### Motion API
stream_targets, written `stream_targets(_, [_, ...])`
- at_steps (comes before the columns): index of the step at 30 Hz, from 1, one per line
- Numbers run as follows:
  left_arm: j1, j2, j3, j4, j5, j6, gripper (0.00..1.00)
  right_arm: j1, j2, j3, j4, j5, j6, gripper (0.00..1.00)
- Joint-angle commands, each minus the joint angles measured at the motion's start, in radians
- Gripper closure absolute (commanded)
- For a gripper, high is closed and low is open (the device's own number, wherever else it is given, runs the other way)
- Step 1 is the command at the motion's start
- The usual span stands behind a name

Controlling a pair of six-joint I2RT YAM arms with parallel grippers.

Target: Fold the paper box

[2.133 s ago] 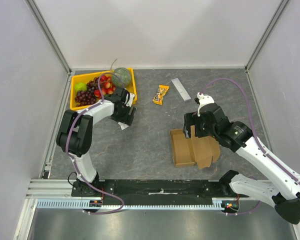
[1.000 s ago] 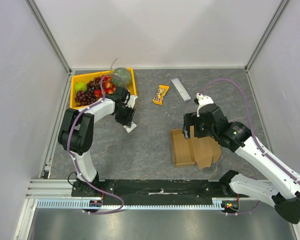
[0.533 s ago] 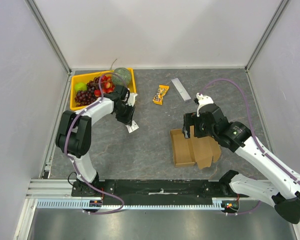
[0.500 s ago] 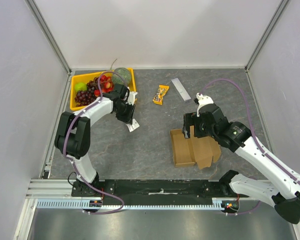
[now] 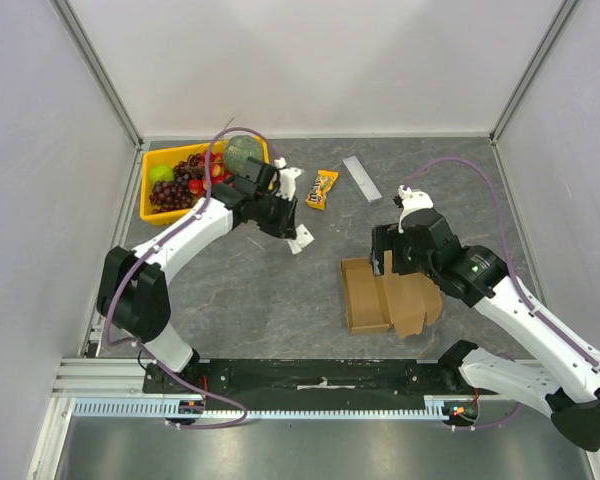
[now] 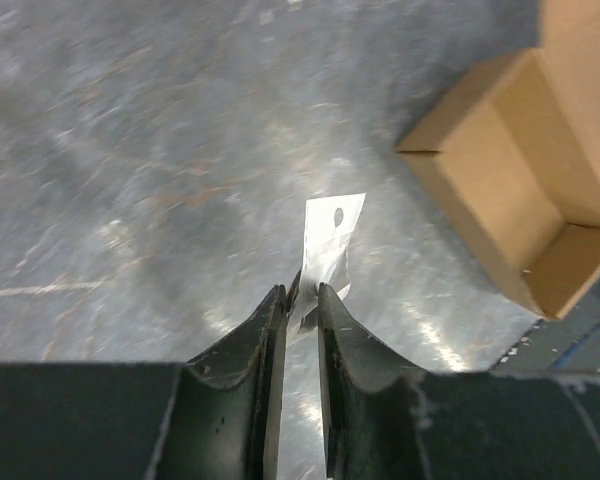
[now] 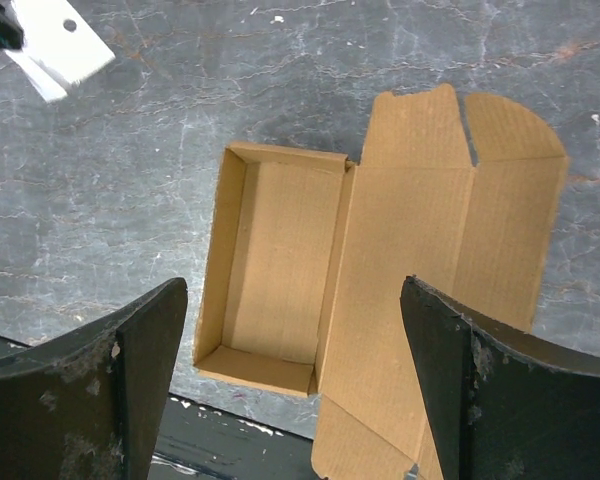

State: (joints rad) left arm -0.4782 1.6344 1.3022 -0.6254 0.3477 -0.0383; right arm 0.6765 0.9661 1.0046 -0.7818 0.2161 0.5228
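Observation:
The paper box (image 5: 378, 296) lies right of the table's middle, a brown cardboard tray with its lid and flaps spread flat to the right. It also shows in the left wrist view as the paper box (image 6: 520, 200) and in the right wrist view as the paper box (image 7: 280, 270). My right gripper (image 7: 292, 286) hangs open above the tray with nothing between its fingers, and from above the right gripper (image 5: 384, 260) sits over the box's far end. My left gripper (image 6: 300, 295) is shut on a small white packet (image 6: 330, 240), held off the table left of the box, where the top view shows the left gripper (image 5: 298, 240).
A yellow fruit tray (image 5: 146, 190) sits at the far left. An orange snack packet (image 5: 323, 188) and a grey bar (image 5: 361, 178) lie at the back. The black strip (image 5: 320, 375) runs along the near edge. The white packet (image 7: 60, 45) hangs left of the box.
My left arm has swung right from beside the fruit tray toward the table's middle, carrying the white packet, and its jaws have narrowed. The right arm has barely moved.

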Motion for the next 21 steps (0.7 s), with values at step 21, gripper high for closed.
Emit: stream_targets(21, [-0.384,0.182,0.157,0.25,0.142,-0.19,0.77,-0.002,-0.086,0.126,-0.096,0.143,0.013,0.06])
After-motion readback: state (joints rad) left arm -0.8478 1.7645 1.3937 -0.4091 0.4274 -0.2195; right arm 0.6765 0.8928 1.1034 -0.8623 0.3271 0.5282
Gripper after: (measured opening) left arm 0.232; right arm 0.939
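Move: The left hand already holds the white tag; the open box tray lies about 19 cm to its right, 14 cm back and 12 cm below. At much the same depth, the box's open lid lies 27 cm right and 12 cm back, and the yellow snack bag 7 cm right and 11 cm ahead. From the empty right hand the tray is roughly 5 cm back, 3 cm left and 18 cm below. Still pinching the white tag, the left hand swings 16 cm right, 8 back over the tray; the right rises. ##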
